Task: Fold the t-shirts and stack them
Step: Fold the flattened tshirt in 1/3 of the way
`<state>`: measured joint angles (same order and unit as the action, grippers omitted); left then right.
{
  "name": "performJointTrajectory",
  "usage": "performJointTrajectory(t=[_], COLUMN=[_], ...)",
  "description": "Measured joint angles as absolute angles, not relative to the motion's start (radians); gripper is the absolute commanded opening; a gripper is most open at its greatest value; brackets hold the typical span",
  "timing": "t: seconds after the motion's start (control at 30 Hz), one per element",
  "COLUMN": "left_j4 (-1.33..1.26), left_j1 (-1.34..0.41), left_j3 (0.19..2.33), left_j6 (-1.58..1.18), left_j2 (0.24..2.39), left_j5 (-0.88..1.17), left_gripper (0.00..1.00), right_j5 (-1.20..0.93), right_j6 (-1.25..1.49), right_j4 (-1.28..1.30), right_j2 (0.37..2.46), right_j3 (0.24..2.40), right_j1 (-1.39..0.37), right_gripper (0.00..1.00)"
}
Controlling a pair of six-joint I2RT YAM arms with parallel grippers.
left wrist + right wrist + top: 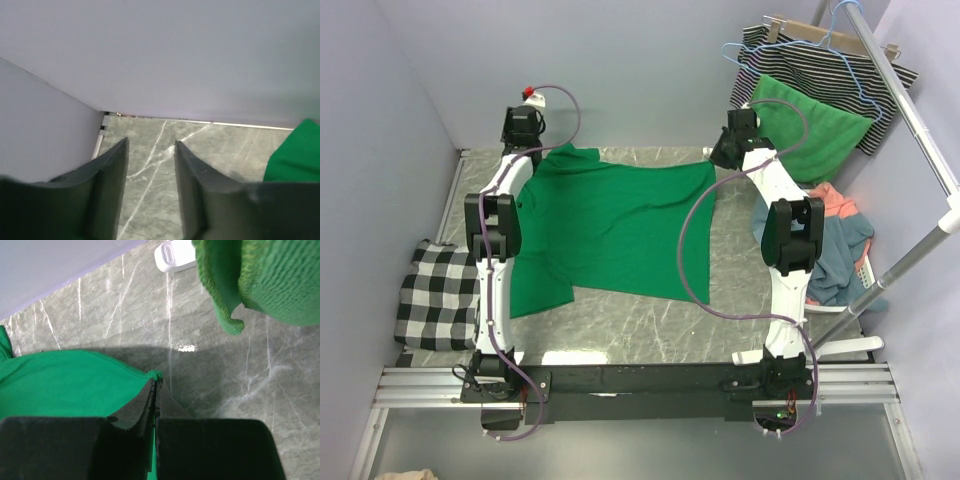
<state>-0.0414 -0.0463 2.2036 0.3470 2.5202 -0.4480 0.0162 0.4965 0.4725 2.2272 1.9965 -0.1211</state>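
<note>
An emerald green t-shirt point(610, 225) lies spread flat on the marble table point(650, 320). My right gripper point(720, 155) is at the shirt's far right corner. In the right wrist view that gripper point(156, 379) is shut on the tip of the green t-shirt point(65, 385). At the far left corner my left gripper point(527, 140) stands beside the shirt's sleeve. Its fingers point(114, 165) are apart over bare marble with nothing between them, and the green t-shirt point(295, 155) shows at the right edge. Coral and dusty blue t-shirts point(835, 240) lie in a heap at the right.
A brighter green cloth point(810, 125) and a striped garment point(820, 55) hang from a rack at the back right; the green cloth point(270, 275) hangs just above the right gripper. A black-and-white checked cloth point(435, 290) lies at the left edge. Walls close off the back and left.
</note>
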Motion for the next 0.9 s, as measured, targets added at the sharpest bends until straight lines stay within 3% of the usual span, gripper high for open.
performJointTrajectory(t=[0.03, 0.13, 0.9], left_j4=[-0.041, -0.027, 0.049], left_j1=[-0.046, -0.046, 0.065], left_j3=[2.204, 2.206, 2.329], left_j6=[0.347, 0.31, -0.176], left_j2=[2.52, 2.52, 2.679], left_j5=[-0.442, -0.4, 0.267], left_gripper=[0.92, 0.99, 0.99], right_j5=[0.013, 0.008, -0.056], right_j6=[0.496, 0.496, 0.48], right_j4=[0.473, 0.473, 0.471], right_j2=[2.227, 2.228, 2.231], right_j3=[1.996, 1.996, 1.977], right_j1=[-0.122, -0.122, -0.175], right_gripper=[0.0, 0.0, 0.0])
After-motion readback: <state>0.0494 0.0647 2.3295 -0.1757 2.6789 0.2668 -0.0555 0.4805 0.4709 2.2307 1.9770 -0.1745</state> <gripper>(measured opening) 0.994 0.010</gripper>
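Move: The left hand, empty and half open, is above and just left of the green shirt's far left corner: the corner lies about 8 cm to its right, 2 cm ahead and some 13 cm below. The shirt's second far corner is about 11 cm right of that one, level with it. The right hand already pinches the far right corner; from it the far left corner lies about 45 cm left, 8 cm ahead and 12 cm lower, and the hanging green towel 20 cm right, 5 cm ahead and slightly higher. Keeping its pinch on the shirt's far right corner, the right hand draws it some 4 cm left and slightly back. The left hand spreads its fingers fully and swings about 8 cm right, then sinks roughly 7 cm towards the shirt's far left corner, easing 2 cm back left late on; it rolls left side down some 40 degrees while turning clockwise about 20. Contact on the left can't be seen. ##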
